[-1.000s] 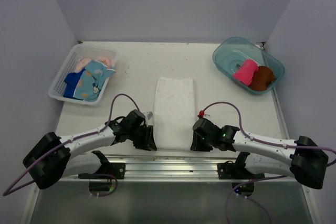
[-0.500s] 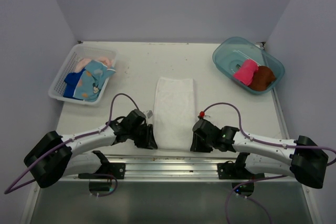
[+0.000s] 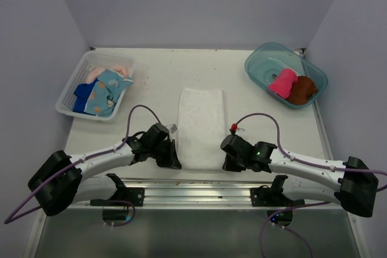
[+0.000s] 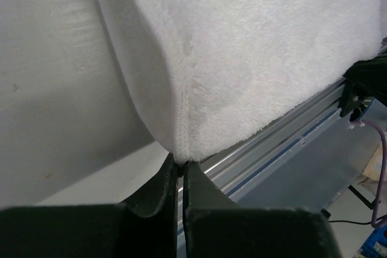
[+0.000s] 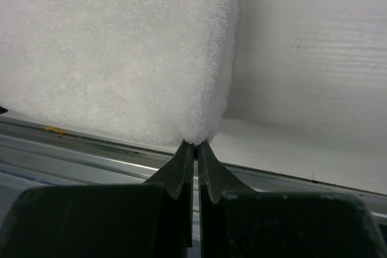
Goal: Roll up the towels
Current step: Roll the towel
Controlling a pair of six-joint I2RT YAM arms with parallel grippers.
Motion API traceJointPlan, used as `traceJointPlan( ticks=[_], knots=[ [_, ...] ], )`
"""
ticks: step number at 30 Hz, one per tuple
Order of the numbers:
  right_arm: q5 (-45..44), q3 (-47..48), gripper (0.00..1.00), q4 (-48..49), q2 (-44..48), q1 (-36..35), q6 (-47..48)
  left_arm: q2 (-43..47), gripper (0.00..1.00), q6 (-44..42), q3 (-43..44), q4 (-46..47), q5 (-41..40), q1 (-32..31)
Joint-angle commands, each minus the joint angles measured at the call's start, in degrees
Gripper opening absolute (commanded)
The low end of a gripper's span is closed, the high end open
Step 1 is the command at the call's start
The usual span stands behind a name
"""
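Observation:
A white towel lies folded lengthwise in the middle of the table, and its near corners are lifted off the surface. My left gripper is shut on the towel's near left corner. My right gripper is shut on the near right corner. Light blue printed, royal blue and pale peach towels lie in the white basket. A hot pink towel and a brown towel sit rolled in the teal tub.
A metal rail runs along the table's near edge, just on the near side of both grippers. The basket stands at the far left and the tub at the far right. Grey walls close in the table on three sides.
Both grippers have closed on the white towel's near corners and raised them slightly. The towel's near edge has drawn a little away from the rail.

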State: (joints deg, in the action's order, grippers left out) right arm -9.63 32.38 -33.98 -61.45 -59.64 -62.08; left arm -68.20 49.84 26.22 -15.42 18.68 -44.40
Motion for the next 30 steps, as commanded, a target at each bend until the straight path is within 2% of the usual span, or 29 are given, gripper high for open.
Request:
traceJointPlan(
  ticks=[1, 6, 10, 15, 23, 30],
  knots=[
    [-6.6, 3.7, 0.0, -6.1, 2.3, -0.1, -1.5, 1.4, 0.0, -1.1, 5.5, -2.3, -1.3, -0.2],
    [-9.3, 7.5, 0.0, -8.8, 3.0, -0.1, -0.5, 0.8, 0.0, -1.6, 9.5, -5.9, -1.9, -0.2],
    [-13.1, 11.1, 0.0, -10.0, 2.4, 0.1, 0.8, -1.4, 0.0, -2.9, 15.9, -9.2, -2.9, 0.5],
    [-15.1, 17.5, 0.0, -11.5, -2.8, 2.9, 4.8, -4.5, 0.0, -4.1, 20.4, -9.5, -1.8, 3.7],
    [-14.5, 20.4, 0.0, -5.8, -8.4, 10.1, 11.8, -13.4, 0.0, -6.3, 28.0, -9.5, -2.1, 10.4],
    [-13.0, 23.2, 0.0, -1.7, -14.5, 14.9, 17.7, -18.9, 0.0, -8.0, 33.2, -10.8, -4.2, 12.2]
  ],
)
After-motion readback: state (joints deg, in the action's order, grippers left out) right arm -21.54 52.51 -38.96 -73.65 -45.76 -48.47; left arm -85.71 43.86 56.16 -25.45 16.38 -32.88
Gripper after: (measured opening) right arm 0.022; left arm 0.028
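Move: The towel lies as a lengthwise strip ahead of both hands, its near corners already pinched just above the table. The middle of its far edge is about 33 cm ahead of the left hand, 9 cm to its right and 2 cm lower. It is about 33 cm ahead of the right hand, 8 cm to its left and 3 cm lower. The white basket sits some 34 cm ahead and 36 cm left of the left hand; the teal bin some 36 cm ahead and 29 cm right of the right hand. The towel's near end is carried up and forward by both hands, which keep their pinch on its two corners. They rise first, then run almost level over the strip towards its far edge, the left about 14 cm forward, the right 12, each ending 6 to 7 cm higher. The right wrist tilts so its fingers swing forward. ##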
